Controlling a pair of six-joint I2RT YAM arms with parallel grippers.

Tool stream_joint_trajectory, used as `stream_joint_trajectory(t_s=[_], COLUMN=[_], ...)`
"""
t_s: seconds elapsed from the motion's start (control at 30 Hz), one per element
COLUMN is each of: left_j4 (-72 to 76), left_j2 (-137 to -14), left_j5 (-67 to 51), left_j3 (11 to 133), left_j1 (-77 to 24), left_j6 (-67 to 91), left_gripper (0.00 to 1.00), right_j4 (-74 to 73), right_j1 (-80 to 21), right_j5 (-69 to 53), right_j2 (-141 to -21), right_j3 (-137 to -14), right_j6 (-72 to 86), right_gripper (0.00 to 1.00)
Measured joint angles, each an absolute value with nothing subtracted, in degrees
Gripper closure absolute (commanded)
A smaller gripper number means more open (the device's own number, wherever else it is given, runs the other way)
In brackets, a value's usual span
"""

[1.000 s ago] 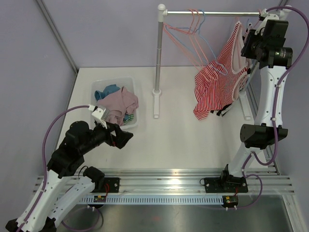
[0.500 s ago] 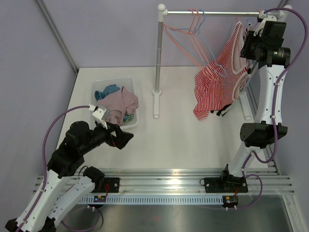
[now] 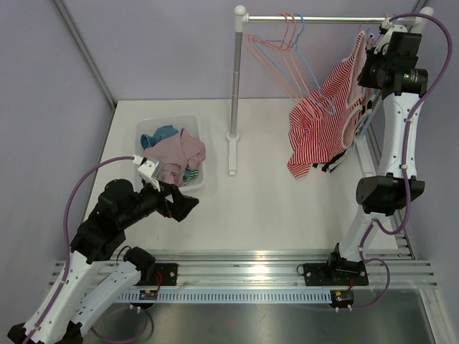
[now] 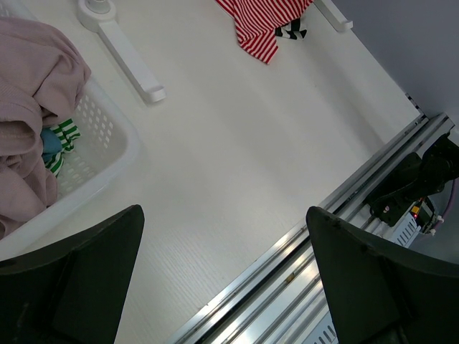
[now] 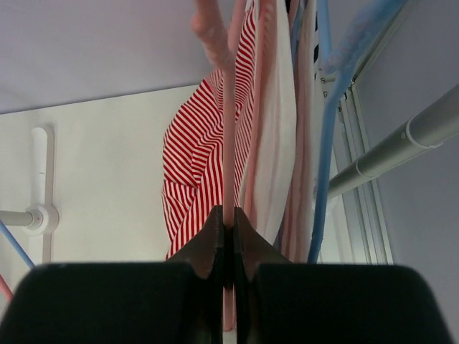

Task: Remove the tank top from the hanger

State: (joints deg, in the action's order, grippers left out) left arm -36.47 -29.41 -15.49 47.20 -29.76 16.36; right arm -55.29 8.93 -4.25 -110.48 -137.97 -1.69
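Observation:
The red-and-white striped tank top [image 3: 323, 122] hangs from a pink hanger [image 5: 208, 29] at the right end of the rail [image 3: 323, 19]. Its lower part is bunched down toward the table, and its hem also shows in the left wrist view [image 4: 258, 29]. My right gripper [image 3: 367, 59] is high up by the hanger's top. In the right wrist view this gripper [image 5: 228, 215] is shut on the thin pink hanger. My left gripper [image 3: 188, 208] hovers open and empty over the table's near left [image 4: 224, 215].
Several bare pink and blue hangers [image 3: 287, 57] hang mid-rail. The rail's post and foot [image 3: 232, 154] stand at the table's centre back. A white basket [image 3: 197, 125] with pink, blue and green clothes sits left, beside my left arm. A blue hanger [image 5: 326, 143] hangs right of the gripped pink one.
My right gripper has closed onto the pink hanger and shifted slightly down. The tank top's upper part is pulled a little tighter. The left arm has not moved.

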Motion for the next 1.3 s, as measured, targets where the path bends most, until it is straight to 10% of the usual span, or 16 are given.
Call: stream_joint_trajectory(t_s=[0.67, 1.3], left_j4=[-36.45, -38.02], left_j2=[-29.36, -48.42], left_j5=[-14.92, -5.21], left_j3=[47.20, 81.91], left_j1=[-30.28, -36.16], left_j6=[16.45, 17.21], left_gripper=[0.01, 0.01], right_j4=[-58.78, -69.34], right_j1=[9.06, -0.01], right_j5=[-11.55, -13.10], right_j2=[-101.69, -58.83], right_j3=[-142.65, -104.33], right_j6=[3.44, 4.32], right_gripper=[1.00, 1.00])
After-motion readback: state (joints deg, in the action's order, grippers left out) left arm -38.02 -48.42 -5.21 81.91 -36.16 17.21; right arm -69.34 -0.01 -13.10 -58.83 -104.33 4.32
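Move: The right hand already pinches the pink hanger of the red striped tank top, whose middle hangs about 7 cm left, 3 ahead and 17 below. The rod runs some 6 cm ahead and 14 above, with the empty pink and blue hangers about 20 cm left and 2 ahead. The open left hand has the red tank top some 36 cm ahead, 43 right and 6 below; the basket is about 30 ahead, 6 left and 20 below. Keeping its pinch on the pink hanger, the right hand lifts it some 9 cm while starting back, then sweeps away from the rod towards the robot, ending about 28 cm back and 11 cm to the left and slightly lower than its peak, turning some 15 degrees counter-clockwise. Midway through that pull the left hand, until then still, rises about 18 cm beside the basket with its fingers wide open and tipping upward. ##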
